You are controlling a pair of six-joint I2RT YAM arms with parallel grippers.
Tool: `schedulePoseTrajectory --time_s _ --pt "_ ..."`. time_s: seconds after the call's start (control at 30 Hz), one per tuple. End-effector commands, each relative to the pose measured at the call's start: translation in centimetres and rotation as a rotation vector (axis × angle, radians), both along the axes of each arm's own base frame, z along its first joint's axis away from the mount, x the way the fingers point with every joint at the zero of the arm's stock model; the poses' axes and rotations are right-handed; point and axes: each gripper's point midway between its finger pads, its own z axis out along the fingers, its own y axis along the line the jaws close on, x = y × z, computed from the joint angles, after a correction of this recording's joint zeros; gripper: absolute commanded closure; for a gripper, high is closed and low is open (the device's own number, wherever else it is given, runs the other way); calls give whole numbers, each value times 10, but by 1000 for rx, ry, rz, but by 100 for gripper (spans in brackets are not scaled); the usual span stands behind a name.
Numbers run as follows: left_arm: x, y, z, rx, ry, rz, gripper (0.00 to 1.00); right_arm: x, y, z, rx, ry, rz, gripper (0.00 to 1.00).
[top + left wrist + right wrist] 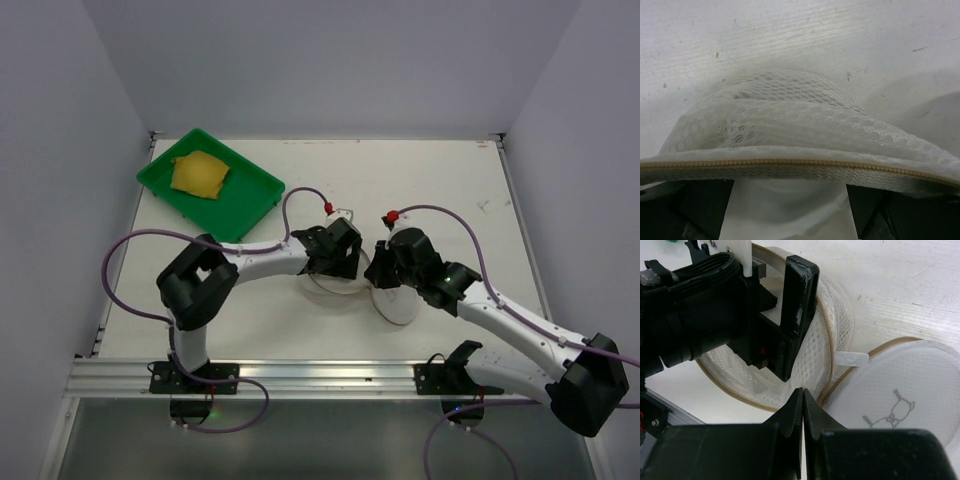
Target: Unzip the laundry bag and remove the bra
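Observation:
The laundry bag (340, 283) lies at mid-table, its round lid (912, 385) with a small black mark flipped open to the right. My left gripper (790, 212) is open and reaches inside the bag's tan-zippered rim (790, 162), white mesh between its fingers (700, 210). Both left fingers reach down into the bag's mouth. My right gripper (803, 392) is shut, its tips pinching the mesh wall (815, 355) at the near rim. A mustard-yellow cloth (200, 175) lies in the green tray (250, 200) at the back left. A lacy white layer (740, 130) shows through the mesh; what it is I cannot tell.
The two wrists sit close together over the bag (365, 262). Purple cables (300, 195) loop above each arm. White walls close the table in on three sides, and a metal rail (320, 375) runs along the near edge.

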Motion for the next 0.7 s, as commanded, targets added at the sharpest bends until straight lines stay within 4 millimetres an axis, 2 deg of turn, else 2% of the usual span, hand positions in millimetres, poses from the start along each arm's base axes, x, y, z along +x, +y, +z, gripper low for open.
schedulePoseTrajectory --time_s 0.0,0.03,0.07,0.13,0.17,0.23,0.27,0.3,0.33,0.37,0.43,0.47,0.5,0.53,0.57,0.63,0.67 --pt "0 10 -27 70 29 56 12 0 3 3 31 -8 1 100" --pt "-4 11 -34 81 44 51 14 0 4 3 34 -11 2 100" --pt "-8 13 -45 96 65 48 23 0 5 3 34 -7 5 100" --pt "-15 12 -54 82 90 44 36 1 6 0 30 -2 8 100" --pt "-18 10 -53 63 98 43 51 1 6 -2 26 0 9 100" --pt "-19 8 -49 42 89 41 72 1 6 -4 22 7 10 100" --pt "-17 6 -37 21 70 40 91 1 6 -6 19 9 9 100" --pt "-17 6 -31 9 62 40 99 2 5 -6 12 5 4 100" --pt "-17 5 -23 -7 50 39 100 3 3 -6 8 3 -5 100" --pt "-15 2 -1 -54 20 27 100 4 2 -6 3 -3 -10 100" --pt "-17 -4 24 -114 -12 -5 100 8 -4 -9 -21 -10 -40 100" --pt "-19 -9 53 -176 -48 -49 100 9 -7 -10 -30 -10 -48 100" --pt "-21 -13 69 -216 -74 -76 100 10 -8 -10 -36 -11 -53 100" --pt "-24 -14 79 -243 -87 -101 100 12 -11 -11 -51 -11 -68 100" --pt "-31 -16 105 -306 -113 -146 100 14 -13 -12 -57 -10 -77 100" --pt "-36 -17 126 -348 -152 -207 100 17 -15 -16 -75 6 -85 100" --pt "-42 -19 145 -392 -182 -253 100 17 -14 -18 -77 16 -83 100"
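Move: Inside the open laundry bag, the white cloth at its bottom lies right at the left hand's open fingers, about 1 cm ahead, 1 cm to the right and 1 cm below. The rim corner in the right gripper is some 7 cm to the left hand's right, 5 cm back and 9 cm above; the flipped-open lid is about 13 cm right and 7 cm back, 1 cm higher. From the right hand the cloth is roughly 5 cm ahead, 6 cm left and 11 cm below. Sinking a last centimetre into the bag, the left hand shuts its wide-open fingers on the white cloth at the bottom. It then pulls up some 9 cm, ever faster, and draws back about 4 cm, rolling about 15 degrees so that its left side dips. The right gripper keeps its pinch on the bag's rim corner and is lowered about 2 cm, easing slightly right. ##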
